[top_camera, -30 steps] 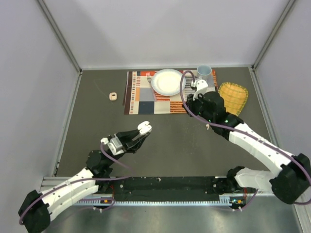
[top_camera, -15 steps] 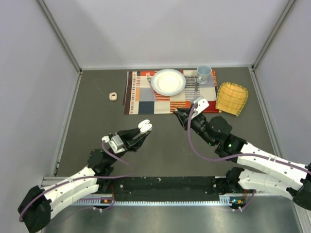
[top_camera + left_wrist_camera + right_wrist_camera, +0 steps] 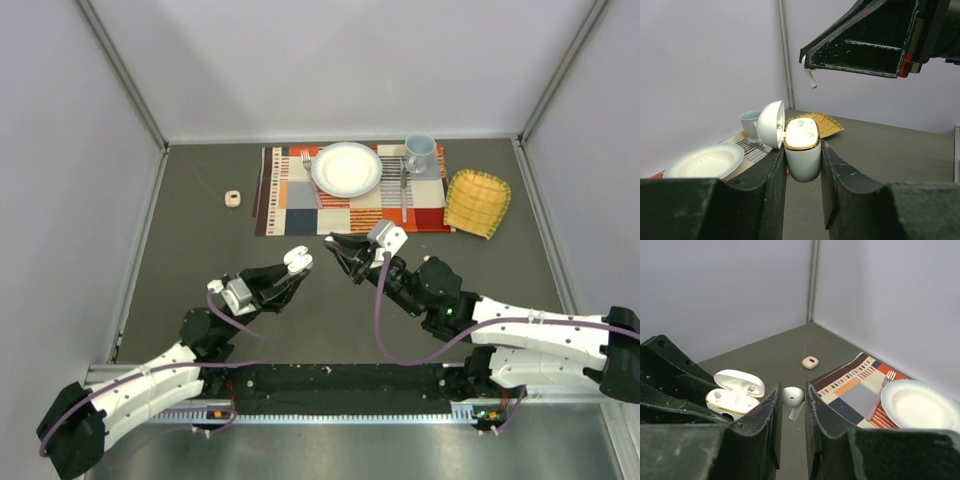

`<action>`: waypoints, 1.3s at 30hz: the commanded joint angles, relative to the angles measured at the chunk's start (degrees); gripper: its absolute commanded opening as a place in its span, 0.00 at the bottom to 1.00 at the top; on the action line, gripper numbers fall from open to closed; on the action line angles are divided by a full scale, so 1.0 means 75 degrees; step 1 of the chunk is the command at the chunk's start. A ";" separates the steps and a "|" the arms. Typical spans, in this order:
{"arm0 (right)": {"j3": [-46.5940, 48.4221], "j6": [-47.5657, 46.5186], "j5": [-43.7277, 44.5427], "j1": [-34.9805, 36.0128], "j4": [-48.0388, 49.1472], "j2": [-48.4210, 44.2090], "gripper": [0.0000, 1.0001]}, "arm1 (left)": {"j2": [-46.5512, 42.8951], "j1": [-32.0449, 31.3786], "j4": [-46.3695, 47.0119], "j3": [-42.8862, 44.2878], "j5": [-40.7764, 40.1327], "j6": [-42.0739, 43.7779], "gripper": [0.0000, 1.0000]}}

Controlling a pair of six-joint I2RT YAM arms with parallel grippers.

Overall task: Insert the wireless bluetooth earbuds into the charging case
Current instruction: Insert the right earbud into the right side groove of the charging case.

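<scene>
The charging case (image 3: 802, 150) is white with a gold rim, and its lid stands open to the left. My left gripper (image 3: 802, 159) is shut on the case's body and holds it upright above the table, as the top view shows for the case (image 3: 297, 262) and the left gripper (image 3: 288, 272). My right gripper (image 3: 792, 391) is shut on one white earbud (image 3: 793, 397), stem pointing down. From the left wrist, that earbud (image 3: 811, 76) hangs at the right gripper's tips (image 3: 808, 56), above and slightly behind the open case. The case (image 3: 733, 397) sits just left of the right fingers.
A patterned placemat (image 3: 300, 208) at the back carries a white plate (image 3: 347, 168), a fork (image 3: 307, 158), a knife (image 3: 403, 190) and a mug (image 3: 420, 152). A yellow cloth (image 3: 478, 202) lies to its right. A small pinkish-beige object (image 3: 233, 198) sits back left.
My right arm has swung from over the mat's right end toward the near left, bringing its tips close to the held case. The left arm has stayed put.
</scene>
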 commanded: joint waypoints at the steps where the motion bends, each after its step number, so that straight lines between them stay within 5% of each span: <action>1: -0.0106 -0.0428 -0.0083 0.0365 0.1485 0.0309 0.00 | -0.0027 -0.0025 0.0536 0.0056 -0.0085 -0.0064 0.00; 13: -0.0129 -0.0499 -0.0646 0.0694 0.2424 0.1000 0.00 | 0.0113 -0.0025 0.0689 -0.0037 -0.0143 -0.0040 0.00; 39: -0.0281 -0.1424 -0.0552 0.0694 0.2049 0.1645 0.00 | 0.0008 -0.0025 0.0818 -0.0073 -0.0096 -0.0146 0.00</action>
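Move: The open charging case, clamped in the left fingers with its middle about 1 cm forward, 1 cm right and 1 cm above that hand's point, lies some 7 cm left of the right hand, 3 cm back and 5 cm lower. From the left hand, the right earbud in the right fingers is about 4 cm forward, 8 cm right and 6 cm up. On the table roughly 20 cm below the right hand, the plate is some 36 cm ahead and 2 cm right, the loose earbud 9 cm ahead and 19 cm right. Leftwards about 5 cm and back a little under 3, the right hand carries the pinched earbud over to the open case at nearly level height, turning some 10 degrees counter-clockwise; then it sinks roughly 2.5 cm, still edging left, to bring the stem down into the right groove. Its fingers keep their grip, while the left hand holds the case practically still. ##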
